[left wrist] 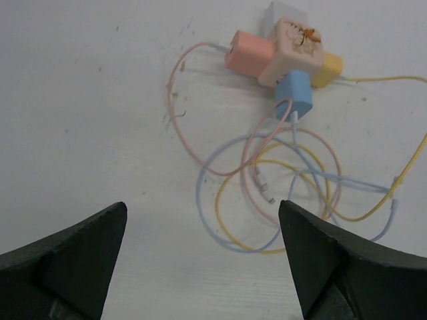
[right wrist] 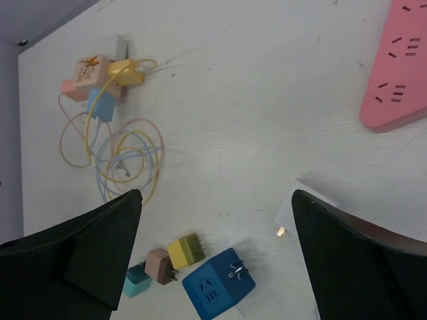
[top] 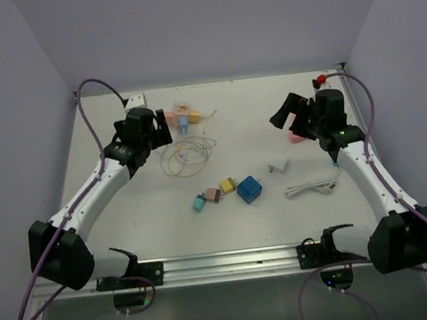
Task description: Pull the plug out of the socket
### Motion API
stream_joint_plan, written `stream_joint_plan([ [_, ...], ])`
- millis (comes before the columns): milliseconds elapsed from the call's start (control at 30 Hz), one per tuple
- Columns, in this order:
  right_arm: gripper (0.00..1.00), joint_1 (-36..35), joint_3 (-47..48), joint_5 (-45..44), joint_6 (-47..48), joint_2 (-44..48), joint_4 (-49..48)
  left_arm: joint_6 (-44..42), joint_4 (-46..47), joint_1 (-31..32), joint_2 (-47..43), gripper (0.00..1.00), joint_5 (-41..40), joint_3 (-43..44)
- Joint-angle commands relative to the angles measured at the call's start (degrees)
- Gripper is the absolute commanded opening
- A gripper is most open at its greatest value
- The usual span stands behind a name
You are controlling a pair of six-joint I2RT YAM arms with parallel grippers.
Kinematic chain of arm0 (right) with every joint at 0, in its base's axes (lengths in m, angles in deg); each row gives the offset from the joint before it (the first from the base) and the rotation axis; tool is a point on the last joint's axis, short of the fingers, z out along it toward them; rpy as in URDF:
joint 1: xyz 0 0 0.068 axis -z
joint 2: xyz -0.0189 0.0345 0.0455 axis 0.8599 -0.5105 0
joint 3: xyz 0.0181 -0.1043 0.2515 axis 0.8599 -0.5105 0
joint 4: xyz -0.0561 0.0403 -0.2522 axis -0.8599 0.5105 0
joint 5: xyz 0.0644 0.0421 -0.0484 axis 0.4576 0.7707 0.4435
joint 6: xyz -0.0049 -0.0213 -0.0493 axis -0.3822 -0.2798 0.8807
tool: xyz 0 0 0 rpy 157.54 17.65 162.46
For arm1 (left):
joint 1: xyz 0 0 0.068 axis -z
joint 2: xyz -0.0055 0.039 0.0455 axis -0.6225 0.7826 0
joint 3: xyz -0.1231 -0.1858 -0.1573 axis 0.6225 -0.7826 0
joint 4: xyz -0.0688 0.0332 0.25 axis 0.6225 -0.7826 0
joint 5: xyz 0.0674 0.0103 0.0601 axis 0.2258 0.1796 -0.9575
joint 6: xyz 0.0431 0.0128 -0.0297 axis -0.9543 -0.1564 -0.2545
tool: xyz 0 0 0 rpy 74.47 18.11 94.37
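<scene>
A pale pink cube socket [left wrist: 293, 57] lies at the far left-middle of the table, also seen as the cube socket [top: 182, 117] from above. Pink [left wrist: 250, 53], blue [left wrist: 295, 95], yellow [left wrist: 327, 70] and white [left wrist: 283, 12] plugs sit in its sides. Their thin cables [left wrist: 280, 193] coil on the table in front of it. My left gripper [left wrist: 202, 220] hovers open just short of the coils, nothing between its fingers. My right gripper [right wrist: 217, 200] is open and empty, high over the table's right half, far from the socket [right wrist: 90, 72].
A pink power strip [right wrist: 397, 67] lies at the far right. Mid-table lie a blue cube adapter [top: 249, 189], yellow [top: 228, 184], brown [top: 212, 194] and teal [top: 200, 203] plugs, a white adapter [top: 278, 166] and a white cable bundle [top: 311, 188].
</scene>
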Motion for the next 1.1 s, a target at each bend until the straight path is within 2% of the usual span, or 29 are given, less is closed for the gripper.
stream_joint_plan([
  [0, 0.99, -1.7, -2.2, 3.1, 3.0, 3.7, -0.3, 0.8, -1.0, -0.3, 8.7, 1.0, 1.2, 11.4],
  [267, 0.99, -4.9, -7.5, 7.0, 4.7, 8.6, -1.5, -6.2, 1.0, -0.4, 30.2, 0.98, 1.3, 30.7],
  [400, 0.99, -5.5, -9.6, 7.7, 5.8, 9.9, -1.5, -12.8, 5.6, -0.4, 37.1, 0.96, 3.9, 37.5],
  [600, 0.99, -6.7, -11.0, 9.0, 6.5, 11.1, -1.2, -17.0, 7.6, -2.3, 46.3, 0.97, 10.0, 45.5],
  [767, 0.99, -6.9, -11.6, 9.0, 7.3, 11.7, -0.5, -18.6, 7.9, -5.1, 50.6, 0.98, 17.7, 47.5],
  [1067, 0.98, -6.9, -12.6, 8.8, 7.5, 12.2, -0.2, -19.2, 6.9, -6.1, 50.5, 0.98, 25.5, 42.8],
])
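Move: The small pink socket cube lies about 22 cm ahead of the open left hand, 9 cm to its right and some 14 cm below. Its pink plug sticks out 5 cm to the cube's left, and its blue plug 4 cm nearer than the cube. The coiled cables lie about 5 cm ahead of the left hand and 11 cm to its right. From the right hand the cube is some 21 cm ahead and 32 cm to the left. The left hand heads for the small pink socket cube, fingers wide open: about 20 cm forward and 7 cm to the right, rising slightly at first, then sinking to end some 8 cm lower, turning clockwise about 20 degrees. Meanwhile the empty, open right hand draws back 7 cm, left 5 cm and a little down, towards the blue box plug, turning counter-clockwise. ##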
